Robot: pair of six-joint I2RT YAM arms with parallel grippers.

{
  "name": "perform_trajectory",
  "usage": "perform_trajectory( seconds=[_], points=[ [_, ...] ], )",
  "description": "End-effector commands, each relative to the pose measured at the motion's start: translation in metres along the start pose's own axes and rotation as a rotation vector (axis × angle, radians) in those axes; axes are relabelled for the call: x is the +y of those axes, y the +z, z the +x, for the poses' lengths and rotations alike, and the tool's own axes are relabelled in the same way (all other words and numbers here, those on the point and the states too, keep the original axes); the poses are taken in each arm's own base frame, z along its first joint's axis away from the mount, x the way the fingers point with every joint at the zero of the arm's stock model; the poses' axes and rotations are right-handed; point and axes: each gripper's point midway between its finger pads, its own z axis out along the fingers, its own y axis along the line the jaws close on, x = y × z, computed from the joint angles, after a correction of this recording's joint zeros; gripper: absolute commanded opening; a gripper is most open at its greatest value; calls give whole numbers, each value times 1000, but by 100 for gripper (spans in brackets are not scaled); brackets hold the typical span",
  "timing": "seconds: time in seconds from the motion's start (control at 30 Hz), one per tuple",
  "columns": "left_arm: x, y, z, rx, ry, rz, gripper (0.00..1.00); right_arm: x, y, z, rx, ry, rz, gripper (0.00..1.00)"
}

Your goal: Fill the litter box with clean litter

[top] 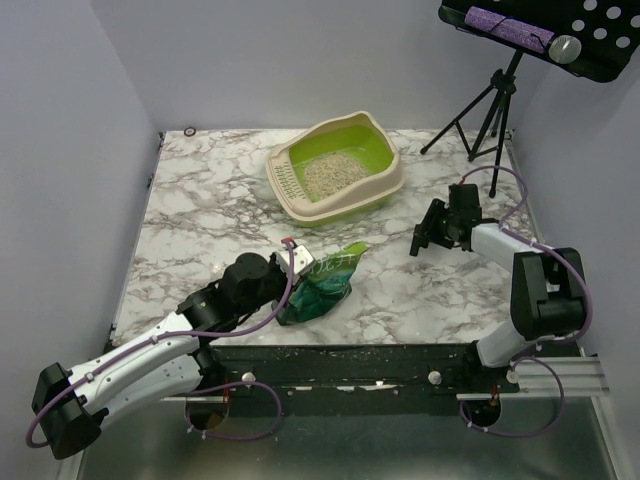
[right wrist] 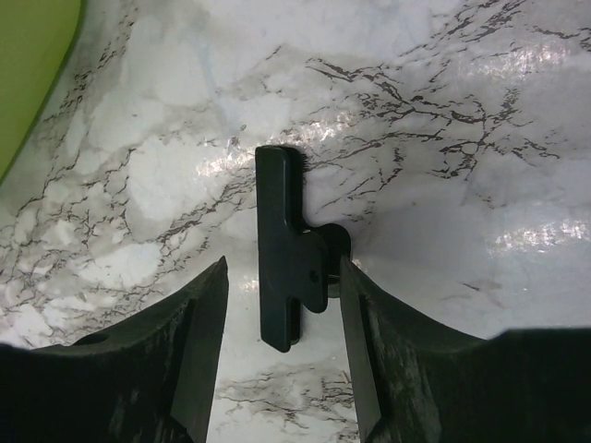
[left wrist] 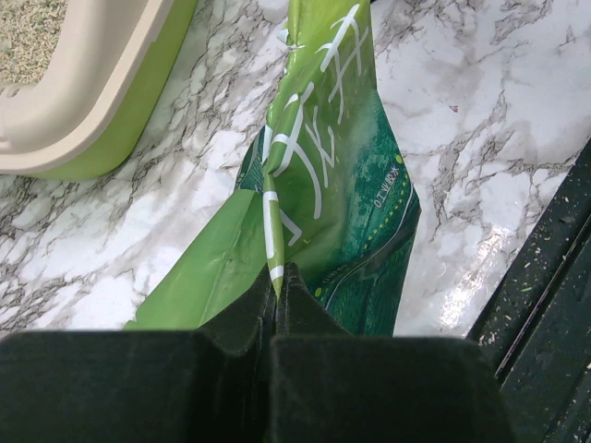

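Observation:
The litter box [top: 378,175] stands at the back middle of the marble table, lime-green inside with a beige rim. Pale litter [top: 333,173] covers part of its floor. Its corner [left wrist: 88,101] shows at the upper left of the left wrist view, with litter [left wrist: 28,37] inside. My left gripper [left wrist: 279,273] is shut on a folded edge of the green printed bag [left wrist: 342,185], which slumps on the table [top: 325,282]. My right gripper [right wrist: 283,268] is open low over the table, right of the box. A black clip [right wrist: 282,231] lies between its fingers, against the right finger.
A black tripod [top: 493,100] with a perforated tray [top: 545,35] stands at the back right corner. A small dark ring [top: 190,131] lies at the back left. The black front rail [left wrist: 545,305] runs close beside the bag. The box's green wall [right wrist: 28,65] is left of my right gripper.

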Motion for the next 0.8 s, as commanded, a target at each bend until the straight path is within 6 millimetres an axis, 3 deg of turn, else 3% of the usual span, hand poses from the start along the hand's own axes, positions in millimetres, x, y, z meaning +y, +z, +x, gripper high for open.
perform_trajectory(
  seconds=[0.0,0.33,0.5,0.63,0.73,0.77],
  points=[
    [8,1,-12,-39,-1,-44,0,0,7,0,-5,28,-20,58],
    [9,1,-13,-40,-1,-47,0,2,12,5,14,32,-33,47],
    [9,0,-13,-41,-1,-49,0,2,12,4,14,29,-33,26],
    [9,0,-13,-44,-1,-49,0,2,12,3,12,26,-33,16],
    [9,-1,-13,-46,-2,-50,0,2,13,3,14,26,-33,16],
    [9,-1,-13,-46,-2,-50,0,2,13,3,14,23,-33,27]
  ],
)
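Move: My right hand hovers open over the black clip, whose middle is about 2 cm below my fingertips, 1 cm ahead and level sideways. The litter box stands roughly 20 cm ahead and 23 cm to the left of that hand. The green litter bag is some 26 cm to its left and 13 cm back. From my left hand, which still holds the bag's top edge, the clip lies about 17 cm ahead, 33 cm to the right and 14 cm lower. With my right hand I ease about 1 cm down, left and slightly forward onto the clip, then hold still and close the fingers from a bit over half open to nearly shut. The right finger comes against the knob on the clip's right side and pushes it left, and the two tips end up around the small lever beside the bar. ##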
